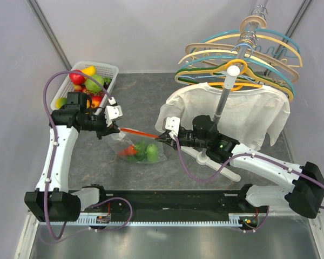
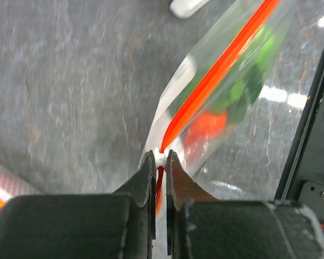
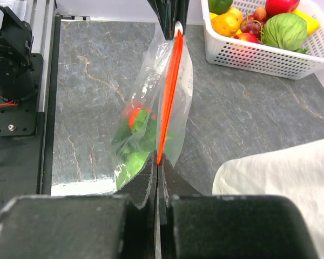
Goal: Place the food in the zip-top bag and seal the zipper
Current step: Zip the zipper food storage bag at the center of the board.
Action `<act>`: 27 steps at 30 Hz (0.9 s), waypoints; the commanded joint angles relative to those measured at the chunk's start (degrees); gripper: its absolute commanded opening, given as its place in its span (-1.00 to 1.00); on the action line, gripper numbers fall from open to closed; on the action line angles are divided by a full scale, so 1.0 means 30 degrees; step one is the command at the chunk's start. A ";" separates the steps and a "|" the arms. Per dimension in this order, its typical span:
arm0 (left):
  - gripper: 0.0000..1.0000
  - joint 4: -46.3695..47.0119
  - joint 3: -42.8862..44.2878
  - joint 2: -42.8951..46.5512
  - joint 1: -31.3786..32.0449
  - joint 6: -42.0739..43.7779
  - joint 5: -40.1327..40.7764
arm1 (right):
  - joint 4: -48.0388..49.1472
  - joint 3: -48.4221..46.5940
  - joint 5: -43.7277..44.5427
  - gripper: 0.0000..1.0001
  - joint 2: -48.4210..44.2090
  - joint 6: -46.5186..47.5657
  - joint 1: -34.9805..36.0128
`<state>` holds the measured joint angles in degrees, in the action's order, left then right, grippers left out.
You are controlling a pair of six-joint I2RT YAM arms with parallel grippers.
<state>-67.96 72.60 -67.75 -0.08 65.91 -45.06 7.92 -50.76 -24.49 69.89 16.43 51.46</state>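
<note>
The clear zip-top bag (image 1: 142,148) hangs stretched between my two grippers above the table, with green and red food (image 1: 141,151) inside. Its red-orange zipper (image 1: 139,133) runs taut from one gripper to the other. My left gripper (image 1: 116,128) is shut on the zipper's left end, pinching the small white slider (image 2: 161,157). My right gripper (image 1: 161,138) is shut on the zipper's right end (image 3: 158,161). The bag also shows in the left wrist view (image 2: 235,116) and in the right wrist view (image 3: 151,113). More food (image 1: 89,82) lies in the white basket.
A white lattice basket (image 1: 110,70) stands at the back left behind the left arm. A rack of hangers (image 1: 242,54) with a cream shirt (image 1: 243,116) stands at the back right, close behind the right arm.
</note>
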 commanded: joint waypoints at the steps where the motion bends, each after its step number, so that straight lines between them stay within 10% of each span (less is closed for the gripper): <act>1: -0.96 -0.0607 0.0644 -0.0269 -0.1846 0.2695 0.2978 | -0.0501 0.0134 -0.0099 -1.00 -0.1410 0.0501 -0.0220; 20: -0.88 -0.1951 0.1288 -0.1442 -0.5072 0.5217 0.3389 | -0.1762 0.0164 -0.0010 -1.00 -0.2203 0.0882 -0.0602; 27: 0.26 -0.5030 0.4011 -0.1004 -0.4724 0.5394 -0.1938 | -0.1469 -0.0422 -0.0683 -1.00 -0.1353 0.0648 -0.0631</act>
<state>-77.52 79.05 -71.88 -14.50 79.31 -42.92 2.31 -50.04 -24.53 65.56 18.22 49.95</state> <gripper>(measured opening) 0.493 0.009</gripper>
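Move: The left hand already pinches the bag's slider, with the zipper's left end about 6 cm to its left and a couple of centimetres lower. The bagged food hangs some 12 cm right, 6 cm back and 12 cm below, and the vegetable basket stands roughly 25 cm ahead, 18 cm left and 12 cm lower. The right hand holds the zipper's right end, with the slider about 19 cm to its left and 4 cm ahead, level with it. Left hand draws the slider about 6 cm left to the zipper's end, then opens; right hand keeps its pinch. ##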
